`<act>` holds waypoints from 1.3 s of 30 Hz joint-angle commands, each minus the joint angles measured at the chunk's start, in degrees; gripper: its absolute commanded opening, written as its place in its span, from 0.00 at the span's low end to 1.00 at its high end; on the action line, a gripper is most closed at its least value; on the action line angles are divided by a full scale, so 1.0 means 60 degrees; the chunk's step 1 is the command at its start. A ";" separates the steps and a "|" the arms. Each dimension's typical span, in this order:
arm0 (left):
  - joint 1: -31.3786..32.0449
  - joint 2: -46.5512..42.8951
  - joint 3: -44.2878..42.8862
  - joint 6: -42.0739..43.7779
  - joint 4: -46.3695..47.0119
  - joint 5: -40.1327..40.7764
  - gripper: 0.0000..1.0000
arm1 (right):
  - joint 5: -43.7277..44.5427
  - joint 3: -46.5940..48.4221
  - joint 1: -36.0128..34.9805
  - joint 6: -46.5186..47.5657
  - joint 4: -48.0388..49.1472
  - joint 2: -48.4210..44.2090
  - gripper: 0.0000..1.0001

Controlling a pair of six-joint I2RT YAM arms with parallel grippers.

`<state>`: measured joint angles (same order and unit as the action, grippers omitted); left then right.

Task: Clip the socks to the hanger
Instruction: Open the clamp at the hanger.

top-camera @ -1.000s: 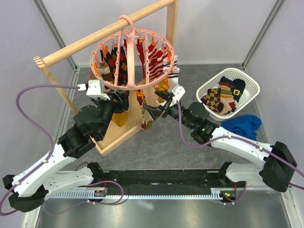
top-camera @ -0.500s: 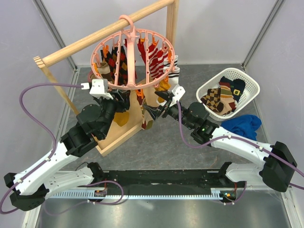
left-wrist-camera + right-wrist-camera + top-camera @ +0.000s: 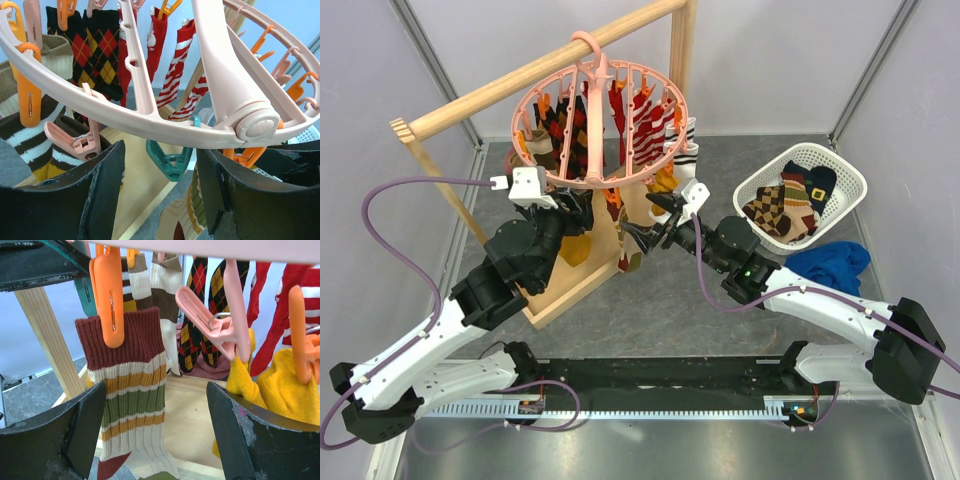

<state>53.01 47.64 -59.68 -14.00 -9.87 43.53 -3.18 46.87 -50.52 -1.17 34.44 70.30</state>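
Observation:
The salmon-pink hanger hangs by its hook from the wooden rail, with several patterned socks clipped round its ring. My left gripper is open just under the ring's near rim. A teal clip dangles between its jaws, touching neither finger. My right gripper is open below the ring's right side. A striped maroon, cream, mustard and green sock hangs from an orange clip just inside its left finger. A pink clip holding a mustard sock hangs above that gap.
A white basket at the right holds more socks. A blue cloth lies in front of it. The wooden rail runs above the hanger and its base board lies under it. Grey side walls close in left and right.
My left arm has shifted slightly right. The right arm and the hanger have stayed put.

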 commanded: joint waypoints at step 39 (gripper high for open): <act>-0.0164 0.0776 0.0453 0.1483 0.0766 -0.0633 0.02 | -0.1052 0.0757 -0.0047 -0.0552 -0.1519 -0.0730 0.89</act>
<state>52.18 51.31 -58.65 -9.34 -6.72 41.30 -7.18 47.46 -50.52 -2.28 28.77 68.25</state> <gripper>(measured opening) 0.359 0.885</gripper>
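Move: The green clamp hangs just under the hanger's near rim, between the open left fingertips: some 2 cm ahead of the left hand, 1 cm to its right and level in height. About 5 cm to this hand's right and 1 cm ahead is the orange clip carrying the striped sock; the pink clamp is roughly 6 cm left and 3 cm ahead. From the right hand, the green clamp lies about 9 cm left, 2 cm ahead and 5 cm higher. Close the left gripper on the green clamp until its two pads pinch the handles, squeezing steadily harder, while the hand creeps barely half a centimetre forward. Keeping that pinch, shift it right, down and a little forward, about 2 cm in all, with a slight roll. At the end, start drawing the open, empty right gripper back some 1.5 cm. ##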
